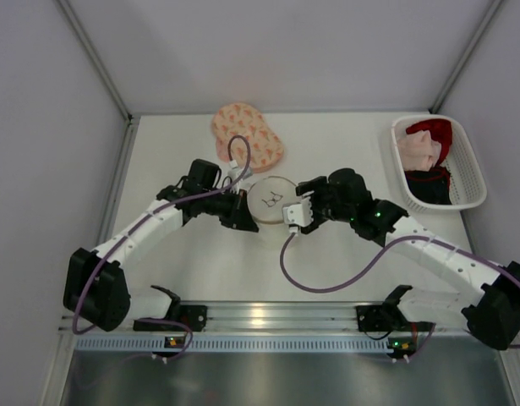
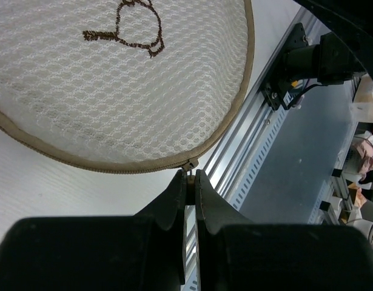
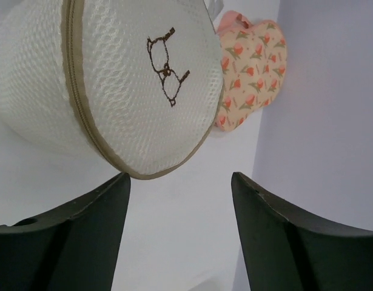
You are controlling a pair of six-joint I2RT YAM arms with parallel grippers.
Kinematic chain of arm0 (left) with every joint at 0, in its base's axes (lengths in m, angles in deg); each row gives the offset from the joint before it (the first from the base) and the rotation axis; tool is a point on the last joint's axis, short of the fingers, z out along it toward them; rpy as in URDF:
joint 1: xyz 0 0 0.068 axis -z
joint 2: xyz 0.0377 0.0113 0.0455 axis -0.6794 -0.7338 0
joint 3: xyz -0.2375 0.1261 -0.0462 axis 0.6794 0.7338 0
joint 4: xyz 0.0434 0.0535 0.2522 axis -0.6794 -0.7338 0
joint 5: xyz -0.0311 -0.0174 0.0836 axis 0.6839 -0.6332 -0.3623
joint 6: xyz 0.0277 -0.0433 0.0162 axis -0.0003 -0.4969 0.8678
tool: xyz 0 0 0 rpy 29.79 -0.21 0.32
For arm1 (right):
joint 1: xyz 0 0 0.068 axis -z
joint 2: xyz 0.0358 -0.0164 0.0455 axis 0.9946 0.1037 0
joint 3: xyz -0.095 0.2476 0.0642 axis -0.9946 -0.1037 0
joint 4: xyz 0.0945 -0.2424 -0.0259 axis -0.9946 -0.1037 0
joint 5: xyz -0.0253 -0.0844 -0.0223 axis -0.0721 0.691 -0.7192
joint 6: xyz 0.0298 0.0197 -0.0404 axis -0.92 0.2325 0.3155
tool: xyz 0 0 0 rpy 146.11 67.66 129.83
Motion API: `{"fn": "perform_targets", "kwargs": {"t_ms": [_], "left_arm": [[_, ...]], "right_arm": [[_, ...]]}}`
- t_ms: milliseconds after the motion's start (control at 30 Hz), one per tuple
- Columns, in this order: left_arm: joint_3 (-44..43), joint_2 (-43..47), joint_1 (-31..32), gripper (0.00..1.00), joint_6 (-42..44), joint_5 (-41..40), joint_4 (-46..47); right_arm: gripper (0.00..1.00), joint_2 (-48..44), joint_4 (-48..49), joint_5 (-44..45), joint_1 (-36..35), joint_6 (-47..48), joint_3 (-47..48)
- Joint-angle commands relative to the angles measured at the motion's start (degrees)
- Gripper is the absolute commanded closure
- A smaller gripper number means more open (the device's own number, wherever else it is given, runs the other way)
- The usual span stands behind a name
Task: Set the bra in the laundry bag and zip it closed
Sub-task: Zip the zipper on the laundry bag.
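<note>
The round white mesh laundry bag [image 1: 272,200] with a tan zip lies mid-table; a small brown bra outline is stitched on its top [image 3: 165,70]. Its contents do not show through the mesh. My left gripper [image 1: 247,222] sits at the bag's left edge, shut on the zipper pull [image 2: 190,165], and the zip [image 2: 131,167] looks closed up to that pull. At the bag's right edge my right gripper [image 1: 287,211] is open, its jaws apart with nothing between them and the bag's rim [image 3: 144,173] just ahead. A pink flower-printed bra [image 1: 247,135] lies flat behind the bag, outside it.
A white slatted basket [image 1: 471,161] at the back right holds red, pink and black garments [image 1: 433,131]. Grey walls close in the table on the left, back and right. A metal rail [image 1: 268,317] runs along the near edge.
</note>
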Motion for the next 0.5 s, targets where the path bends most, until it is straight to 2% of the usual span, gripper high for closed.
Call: {"fn": "perform_targets", "kwargs": {"t_ms": [0,267,467], "left_arm": [[0.1,0.8,1.9,1.0,-0.7,0.6,1.4],[-1.0,-1.6,4.2,1.0,-4.8,1.1,3.8],[-2.5,-2.9,5.2,1.0,-5.2,1.9,3.8]], "right_arm": [[0.31,-4.1,-7.4,-6.2,0.0,-4.9,3.7],[0.35,-2.0,-9.8,-3.7,-11.2,-14.9,7.6],[0.38,0.9,-8.4,-1.9,-14.7,-13.7,7.7]]}}
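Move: The left fingers already pinch the zipper at its slider on the laundry bag's rim, about 1 cm right of and below their hand point. The middle of the bag lies some 11 cm ahead, 6 cm right and 5 cm below the left hand. From the open right hand that slider is roughly 14 cm left, 9 cm back and 3 cm lower; the patterned pouch lies about 28 cm ahead, 20 cm left and 17 cm below it. Back and to the left, the right hand sweeps about 10 cm towards the left fingertips and the zipper slider, rising slightly before easing down again, turning some 10 degrees counter-clockwise and staying wide open. The left hand keeps its pinch at the slider and draws about 2 cm back and 2 cm right, sinking slightly at the end. ##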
